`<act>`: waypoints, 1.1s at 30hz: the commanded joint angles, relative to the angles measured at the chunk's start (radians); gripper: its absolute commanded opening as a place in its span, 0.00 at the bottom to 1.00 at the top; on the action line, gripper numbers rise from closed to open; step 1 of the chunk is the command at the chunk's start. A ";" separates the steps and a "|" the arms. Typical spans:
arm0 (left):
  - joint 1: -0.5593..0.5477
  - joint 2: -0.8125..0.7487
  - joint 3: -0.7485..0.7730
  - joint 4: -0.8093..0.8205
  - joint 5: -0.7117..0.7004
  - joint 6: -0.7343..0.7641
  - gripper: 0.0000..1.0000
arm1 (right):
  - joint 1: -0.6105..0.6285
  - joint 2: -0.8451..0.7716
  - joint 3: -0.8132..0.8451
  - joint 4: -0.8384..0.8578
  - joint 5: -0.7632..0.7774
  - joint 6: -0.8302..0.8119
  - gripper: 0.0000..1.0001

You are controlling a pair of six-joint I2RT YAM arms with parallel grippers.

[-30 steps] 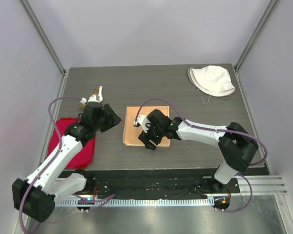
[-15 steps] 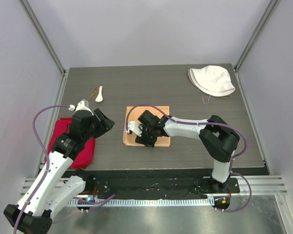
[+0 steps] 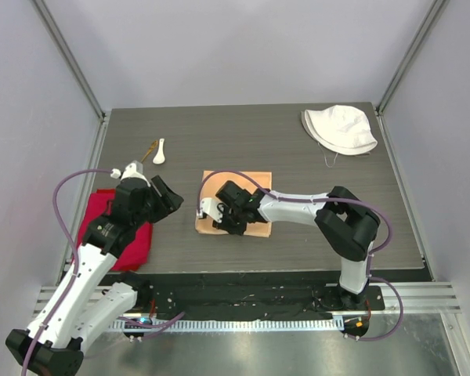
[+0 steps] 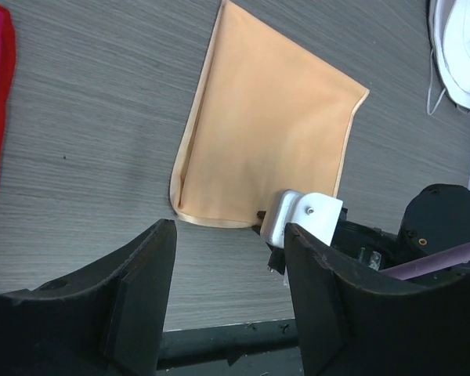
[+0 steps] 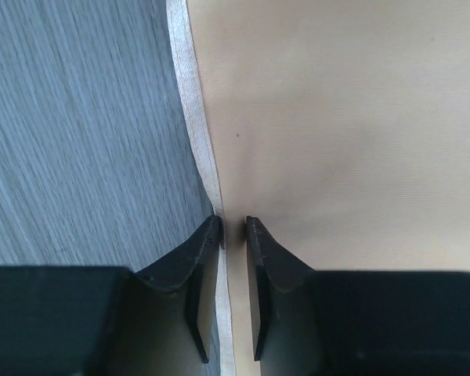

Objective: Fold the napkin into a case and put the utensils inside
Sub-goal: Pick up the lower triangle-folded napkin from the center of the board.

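Observation:
The peach-orange napkin [image 3: 241,196] lies flat mid-table, folded to a rectangle; it also shows in the left wrist view [image 4: 274,133] and fills the right wrist view [image 5: 337,117]. My right gripper [image 3: 212,218] sits low at the napkin's near edge, its jaws nearly together and pinching the pale hem [image 5: 234,225]. My left gripper [image 3: 169,197] hovers open and empty left of the napkin, over bare table [image 4: 229,231]. The white spoon [image 3: 159,151] and gold fork [image 3: 149,149] lie together at the far left.
A bright red cloth [image 3: 113,227] lies at the left under the left arm. A white fabric hat [image 3: 341,129] rests in the far right corner. The table's near edge [image 4: 219,333] shows at the bottom of the left wrist view.
The right gripper came down at the napkin's near edge and narrowed onto the hem. The left arm drew back from the utensils toward the near left, then held still.

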 commanded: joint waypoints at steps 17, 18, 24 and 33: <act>0.088 0.016 -0.043 -0.108 0.150 0.038 0.62 | 0.085 0.003 0.017 0.066 -0.176 0.416 0.01; 0.088 0.013 -0.043 -0.111 0.150 0.031 0.62 | 0.085 0.006 0.032 0.073 -0.194 0.433 0.01; 0.102 0.057 -0.018 -0.162 0.099 0.002 0.66 | 0.069 0.036 0.069 0.175 -0.357 0.591 0.01; 0.115 0.123 -0.032 -0.113 0.099 -0.039 0.66 | -0.023 0.092 0.034 0.365 -0.527 0.780 0.01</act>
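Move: Low on the board, the right hand has its fingers at the middle of the napkin's near edge, so the napkin's middle lies about 9 cm straight ahead and a centimetre below. The red cloth is some 32 cm to this hand's left, level with it, and the white spoon about 26 cm ahead and 21 cm left. From the raised left hand the napkin's middle is roughly 9 cm ahead, 16 cm right and 20 cm below. Pinching the napkin's near edge shut between its fingers, the right hand slides left, then drags the edge back and on to the left, about 8 cm left and 7 cm back, rising some 2 cm late, while its wrist swings the fingertips back and left by about 40 degrees. The left hand, open and empty, sinks about 6 cm beside the napkin, easing back and tipping its fingers down. ##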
